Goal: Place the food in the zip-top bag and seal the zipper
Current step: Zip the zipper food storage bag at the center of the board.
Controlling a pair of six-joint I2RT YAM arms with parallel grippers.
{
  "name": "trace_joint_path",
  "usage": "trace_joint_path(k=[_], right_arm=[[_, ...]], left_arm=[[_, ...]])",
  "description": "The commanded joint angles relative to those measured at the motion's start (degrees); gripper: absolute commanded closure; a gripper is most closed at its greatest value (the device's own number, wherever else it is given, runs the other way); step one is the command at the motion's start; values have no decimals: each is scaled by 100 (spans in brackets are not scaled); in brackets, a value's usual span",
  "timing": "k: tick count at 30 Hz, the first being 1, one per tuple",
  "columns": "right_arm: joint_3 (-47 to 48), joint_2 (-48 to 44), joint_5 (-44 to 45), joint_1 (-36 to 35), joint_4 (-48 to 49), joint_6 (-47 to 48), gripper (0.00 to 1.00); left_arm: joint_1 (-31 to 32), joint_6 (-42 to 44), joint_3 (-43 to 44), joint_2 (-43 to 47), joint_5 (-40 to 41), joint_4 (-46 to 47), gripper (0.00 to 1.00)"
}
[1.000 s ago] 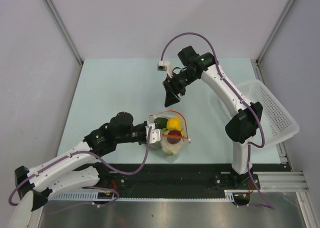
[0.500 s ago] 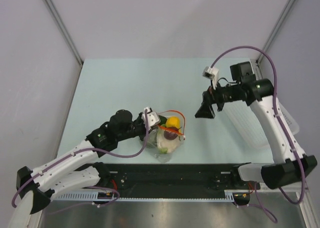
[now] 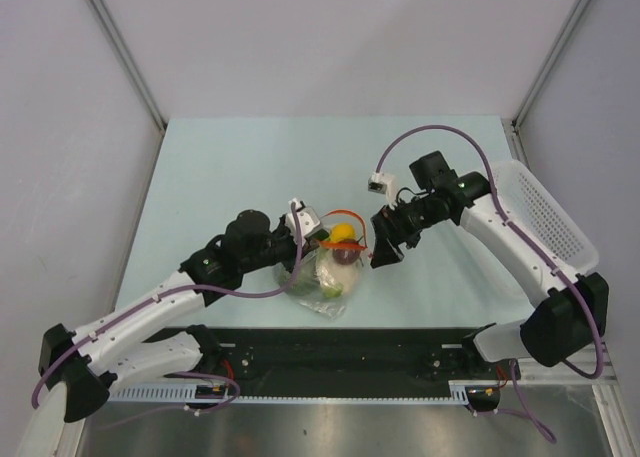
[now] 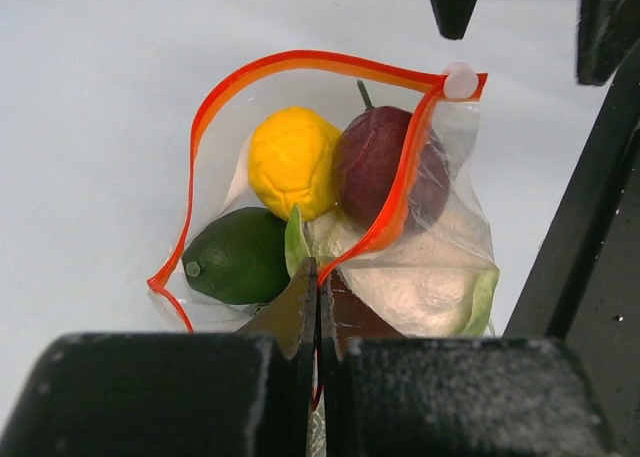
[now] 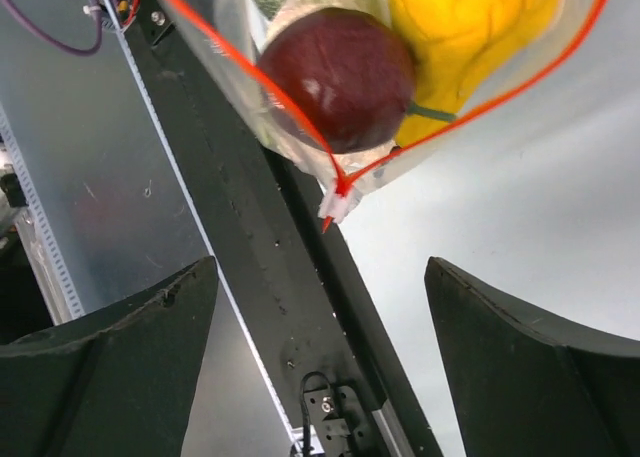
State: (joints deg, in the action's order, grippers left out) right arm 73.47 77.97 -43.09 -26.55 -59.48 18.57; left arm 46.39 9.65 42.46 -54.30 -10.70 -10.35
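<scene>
The zip-top bag [image 3: 328, 277] lies at the table's near middle. Its mouth is open and the orange-red zipper [image 4: 250, 72] forms a loop with a white slider [image 4: 460, 80] at one end. Inside are the yellow piece [image 4: 293, 162], the dark red piece [image 4: 385, 162], the dark green piece [image 4: 237, 259], the pale cream piece [image 4: 420, 285] and a lime green piece [image 4: 482, 297]. My left gripper [image 3: 305, 239] is shut on the bag's zipper edge [image 4: 345, 257]. My right gripper [image 3: 383, 247] is open and empty, just right of the bag's slider corner [image 5: 338, 205].
The white perforated basket [image 3: 548, 217] leans at the table's right edge. A black rail [image 3: 350, 347] runs along the near edge below the bag. The right arm's purple cable [image 3: 440, 132] arcs above the table.
My right arm has moved from beyond the bag to its right side, gripper open. My left gripper has kept its hold and shifted the bag slightly, its mouth now turned toward the right gripper.
</scene>
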Motion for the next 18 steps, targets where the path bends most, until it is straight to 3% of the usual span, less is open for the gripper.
trace_joint_path(k=[1, 11, 14, 15, 17, 18], right_arm=[[-52, 60, 64, -122, 437, -257, 12], [-158, 560, 538, -474, 1501, -336, 22], [-158, 622, 486, -510, 1606, -248, 39], [-158, 605, 495, -510, 1650, -248, 51], [-158, 482, 538, -510, 1764, -91, 62], [-149, 430, 556, -510, 1791, -21, 77]], left_arm=[[-42, -227, 263, 183, -20, 218, 100], [-42, -236, 254, 289, -152, 112, 100], [-42, -174, 272, 341, -257, 51, 100], [-42, -157, 272, 359, -283, 33, 100], [-42, -60, 263, 403, -397, -37, 100], [-42, -34, 237, 464, -433, -72, 100]])
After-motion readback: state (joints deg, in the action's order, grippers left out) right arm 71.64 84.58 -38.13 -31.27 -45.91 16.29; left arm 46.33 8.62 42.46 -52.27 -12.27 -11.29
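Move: The right hand, jaws wide, has the bag's near-right zipper corner with its pale tab some 4 cm to its left, about 1 cm ahead and 4 cm lower. Inside the bag, the dark red fruit is roughly 6 cm left, 1 cm back, and the yellow fruit about 7 cm left, 2 cm ahead, both some 7 cm down. From the left hand that corner lies about 10 cm to the right, 1 cm back and 2 cm lower. The right hand first dips a little, then reaches left and forward to the zipper corner while still sinking, about 6 cm in all, bringing its open fingers either side of the pale tab and closing them to less than half their opening, without a firm pinch yet. Meanwhile the left hand keeps its shut pinch on the zipper near the bag's mouth, easing only about 1 cm up and back to keep the bag raised. ##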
